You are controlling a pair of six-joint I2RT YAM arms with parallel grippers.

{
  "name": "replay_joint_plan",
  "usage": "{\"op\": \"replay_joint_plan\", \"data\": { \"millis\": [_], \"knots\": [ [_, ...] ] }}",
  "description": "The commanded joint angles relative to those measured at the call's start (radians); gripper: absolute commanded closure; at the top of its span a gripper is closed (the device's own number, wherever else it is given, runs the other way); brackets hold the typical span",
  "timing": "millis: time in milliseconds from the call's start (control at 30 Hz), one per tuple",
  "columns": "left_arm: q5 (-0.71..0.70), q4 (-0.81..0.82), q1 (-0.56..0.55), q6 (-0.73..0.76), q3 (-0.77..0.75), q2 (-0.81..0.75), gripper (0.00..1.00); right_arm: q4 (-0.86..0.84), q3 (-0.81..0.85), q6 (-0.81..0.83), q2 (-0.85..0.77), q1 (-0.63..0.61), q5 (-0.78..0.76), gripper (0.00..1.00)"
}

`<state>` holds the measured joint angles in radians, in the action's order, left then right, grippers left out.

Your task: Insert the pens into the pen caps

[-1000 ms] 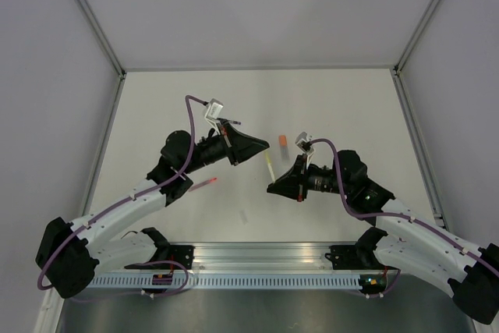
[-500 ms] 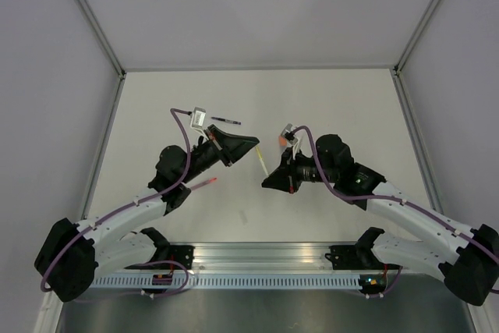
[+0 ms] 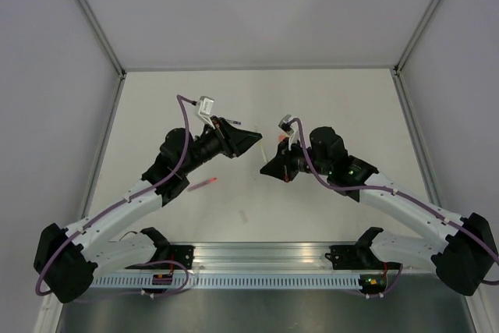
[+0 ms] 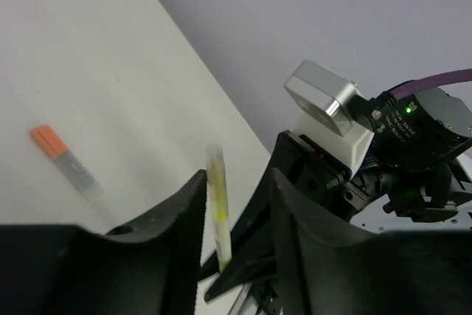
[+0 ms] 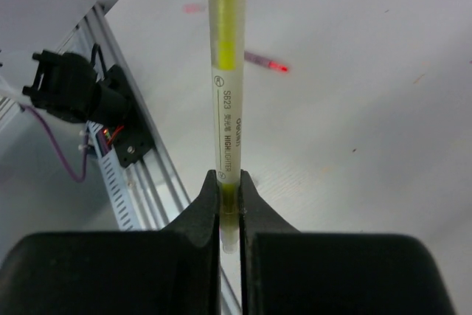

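My right gripper (image 5: 228,182) is shut on the lower end of the pale yellow pen (image 5: 226,79), which points away from it towards the left arm. In the left wrist view the far end of this yellow pen (image 4: 217,212) stands between the fingers of my left gripper (image 4: 236,182), whose jaws are apart, the pen close to the left finger. From above, the left gripper (image 3: 251,142) and right gripper (image 3: 267,169) face each other at mid-table with the yellow pen (image 3: 265,152) between them. An orange pen cap (image 4: 47,139) with a clear stub lies on the table. The red-pink pen (image 3: 203,185) lies to the left.
The red-pink pen (image 5: 265,62) shows on the table beyond the held pen. The aluminium rail (image 3: 257,255) with the arm bases runs along the near edge. Grey walls enclose the white table (image 3: 351,99) on three sides.
The left gripper has gone from shut to open around the far end of the yellow pen. The right arm has carried the pen up and left towards the left gripper.
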<state>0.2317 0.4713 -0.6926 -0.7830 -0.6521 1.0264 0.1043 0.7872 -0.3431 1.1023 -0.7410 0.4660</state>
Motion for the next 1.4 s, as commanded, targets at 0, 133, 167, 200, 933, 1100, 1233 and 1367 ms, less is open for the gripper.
{"op": "replay_joint_plan", "data": {
  "millis": [0, 133, 167, 200, 933, 1100, 1233, 1367],
  "knots": [
    [0.034, -0.352, -0.007, 0.094, -0.173, -0.022, 0.53, -0.124, -0.031, 0.013, 0.016, 0.043, -0.180, 1.00],
    [-0.037, -0.512, 0.007, 0.151, -0.282, -0.031, 0.28, -0.029, -0.020, 0.001, 0.098, 0.058, -0.289, 1.00],
    [-0.052, -0.536, 0.007, 0.157, -0.293, -0.035, 0.23, -0.005, -0.011, 0.000, 0.116, 0.061, -0.359, 1.00],
    [-0.081, -0.551, 0.007, 0.162, -0.290, -0.048, 0.20, 0.015, 0.012, -0.002, 0.137, 0.077, -0.404, 1.00],
    [-0.293, -0.457, 0.021, 0.255, 0.091, -0.091, 0.18, 0.204, 0.251, 0.013, 0.680, 0.264, -0.655, 0.77],
    [-0.290, -0.465, 0.025, 0.258, 0.092, -0.107, 0.18, 0.178, 0.253, 0.000, 0.699, 0.264, -0.619, 0.70],
    [-0.293, -0.496, 0.025, 0.264, 0.086, -0.106, 0.18, 0.179, 0.253, 0.000, 0.686, 0.264, -0.622, 0.69],
    [-0.328, -0.543, 0.025, 0.252, 0.071, -0.101, 0.18, 0.184, 0.251, 0.013, 0.651, 0.264, -0.609, 0.69]
  ]
}}
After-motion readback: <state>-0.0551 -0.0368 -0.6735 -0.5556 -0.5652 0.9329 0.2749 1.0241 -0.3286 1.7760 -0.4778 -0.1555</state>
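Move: My right hand holds the yellow highlighter near its lower end. It goes to bare table just right of the orange highlighter, some 16 cm ahead, 13 cm right and 19 cm down. The orange one lies about 19 cm ahead, 9 cm right; the pink pen 2 cm ahead, 28 cm left, both 19 cm below. From my left hand the yellow one's middle is about 3 cm back, straight below by 5; that bare spot is 11 cm ahead, 13 cm right, 29 cm down. With my right hand I carry the yellow highlighter down about 19 cm, forward and to the right towards the table beside the orange one, starting forward, turning clockwise and rolling until the fingers point down, then open them partway to let go. My left hand opens wide, lifts briefly off the highlighter's upper end, then sinks well below its start and backs about 8 cm left, rolling some 30 degrees. ##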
